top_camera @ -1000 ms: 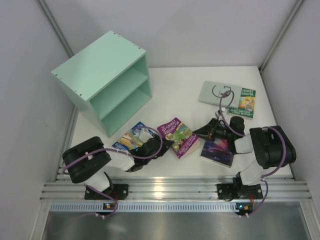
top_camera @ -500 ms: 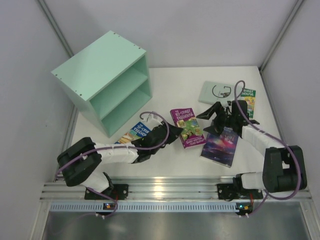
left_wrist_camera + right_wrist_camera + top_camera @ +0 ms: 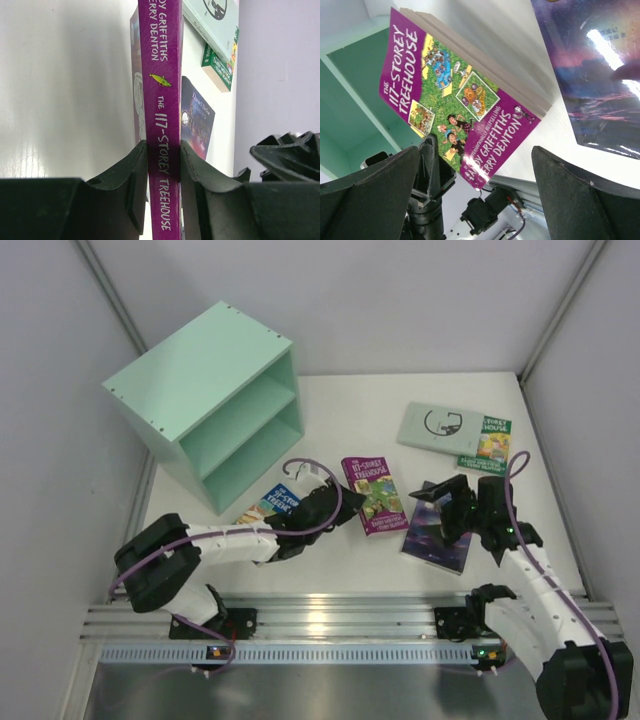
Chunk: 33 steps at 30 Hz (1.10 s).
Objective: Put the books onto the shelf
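Observation:
My left gripper (image 3: 338, 512) is shut on the spine of the magenta-green book (image 3: 373, 495); in the left wrist view both fingers (image 3: 137, 172) press the purple spine (image 3: 162, 100), which stands on edge. The right gripper (image 3: 447, 506) is open above the dark galaxy book (image 3: 436, 536), just right of the magenta book, with nothing between its fingers (image 3: 370, 192). A blue-yellow book (image 3: 272, 503) lies partly under the left arm. The green book (image 3: 487, 441) lies at the back right. The mint-green shelf (image 3: 205, 400) stands at the far left, its openings facing the books.
A pale green book with a dark ring drawing (image 3: 433, 426) lies against the green book. White walls close in the white table (image 3: 340, 405) on both sides and behind. An aluminium rail (image 3: 340, 620) runs along the near edge by the arm bases.
The right gripper has opened and drawn back to the right over the galaxy book. The left gripper has closed on the magenta book, which has shifted right and turned more upright.

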Motion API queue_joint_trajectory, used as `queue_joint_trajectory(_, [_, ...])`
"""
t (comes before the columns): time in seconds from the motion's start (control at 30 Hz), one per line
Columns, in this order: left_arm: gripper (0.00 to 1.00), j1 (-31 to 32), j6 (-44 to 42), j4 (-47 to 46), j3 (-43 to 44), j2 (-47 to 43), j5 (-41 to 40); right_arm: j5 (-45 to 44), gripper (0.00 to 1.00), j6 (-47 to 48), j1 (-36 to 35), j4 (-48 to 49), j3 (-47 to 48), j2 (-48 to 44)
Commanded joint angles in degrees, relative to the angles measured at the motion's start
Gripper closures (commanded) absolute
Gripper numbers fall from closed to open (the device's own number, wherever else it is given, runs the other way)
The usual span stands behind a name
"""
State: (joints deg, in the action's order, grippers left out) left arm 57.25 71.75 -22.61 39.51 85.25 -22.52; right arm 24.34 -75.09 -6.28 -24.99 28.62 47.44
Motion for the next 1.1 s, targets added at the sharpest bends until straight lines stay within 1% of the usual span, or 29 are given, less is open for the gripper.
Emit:
queue_joint_trajectory(0.0, [1.00, -0.1, -0.4, -5.3, 4.0, -1.8, -2.3, -1.3, 0.06, -5.5, -1.4, 2.9, -3.4, -2.4])
queue_joint_trajectory(0.03, [1.00, -0.1, -0.4, -5.0, 4.3, -1.5, -2.4, -0.7, 0.06, -6.1, -1.7, 7.1, -5.5, -2.8])
queue_joint_trajectory(0.1, [1.00, 0.0, -0.5, -4.5, 5.0, -1.3, -2.4, 0.1, 0.06, -7.8, -2.9, 10.7, -7.0, -3.2])
queue_joint_trajectory(0.2, [1.00, 0.0, -0.4, -4.0, 5.9, -1.0, -2.7, -2.7, 0.06, -9.5, -7.8, 13.4, -8.1, -3.2])
queue_joint_trajectory(0.27, [1.00, -0.1, -0.7, -3.5, 6.5, -0.8, -3.1, -3.5, 0.05, -10.8, -9.7, 16.5, -8.7, -2.4])
queue_joint_trajectory(0.33, [1.00, -0.2, -1.6, -0.7, 7.8, -1.5, -4.6, -3.3, 0.05, -11.1, -10.5, 19.6, -9.5, -1.3])
queue_joint_trajectory(0.5, [1.00, -1.5, -2.1, -0.4, 7.7, -3.2, -4.0, -4.0, 0.05, -9.6, -12.2, 29.1, -10.6, 1.4])
queue_joint_trajectory(0.53, [1.00, -1.8, -2.3, -0.2, 7.8, -3.8, -3.9, -3.7, 0.05, -9.2, -12.6, 33.0, -10.8, 2.8])
queue_joint_trajectory(0.63, [1.00, -2.4, -2.1, 0.4, 7.9, -4.7, -3.3, -2.7, 0.05, -6.8, -13.3, 39.1, -10.3, 5.4])
queue_joint_trajectory(0.8, [1.00, -3.9, 0.3, -1.4, 7.0, -6.1, -0.5, -2.3, 0.04, -3.0, -14.5, 42.0, -8.2, 7.9])
queue_joint_trajectory(0.9, [1.00, -4.1, 0.3, -1.7, 7.5, -6.7, -0.7, -2.5, 0.04, -4.1, -15.2, 46.7, -10.2, 7.8])
queue_joint_trajectory(1.07, [1.00, -4.1, 1.5, -1.8, 8.7, -6.5, -1.2, -4.4, 0.03, -6.4, -16.9, 50.2, -11.4, 7.1])
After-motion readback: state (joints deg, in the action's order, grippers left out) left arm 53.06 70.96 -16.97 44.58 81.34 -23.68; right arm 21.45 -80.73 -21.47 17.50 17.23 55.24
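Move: The treehouse book hangs from the left hand, pinched by its spine, its middle roughly 2 cm ahead, 3 cm right and 2 cm below that hand; the green shelf's opening is some 26 cm left and 16 cm ahead. From the empty right hand the book's middle is about 13 cm left and 5 cm ahead, nearly level. The dark purple book lies about 6 cm right, 4 cm back and 12 cm below the right hand; the grey book some 7 cm right, 23 cm ahead. The treehouse book, still pinched by the spine, is raised about 5 cm by the left hand, drifting forward and slightly left. Meanwhile the right hand, fingers staying wide open, dips and draws back a little, then swings left and forward while climbing, some 7 cm left in all, tipping up about 20 degrees towards the book's free near end. ##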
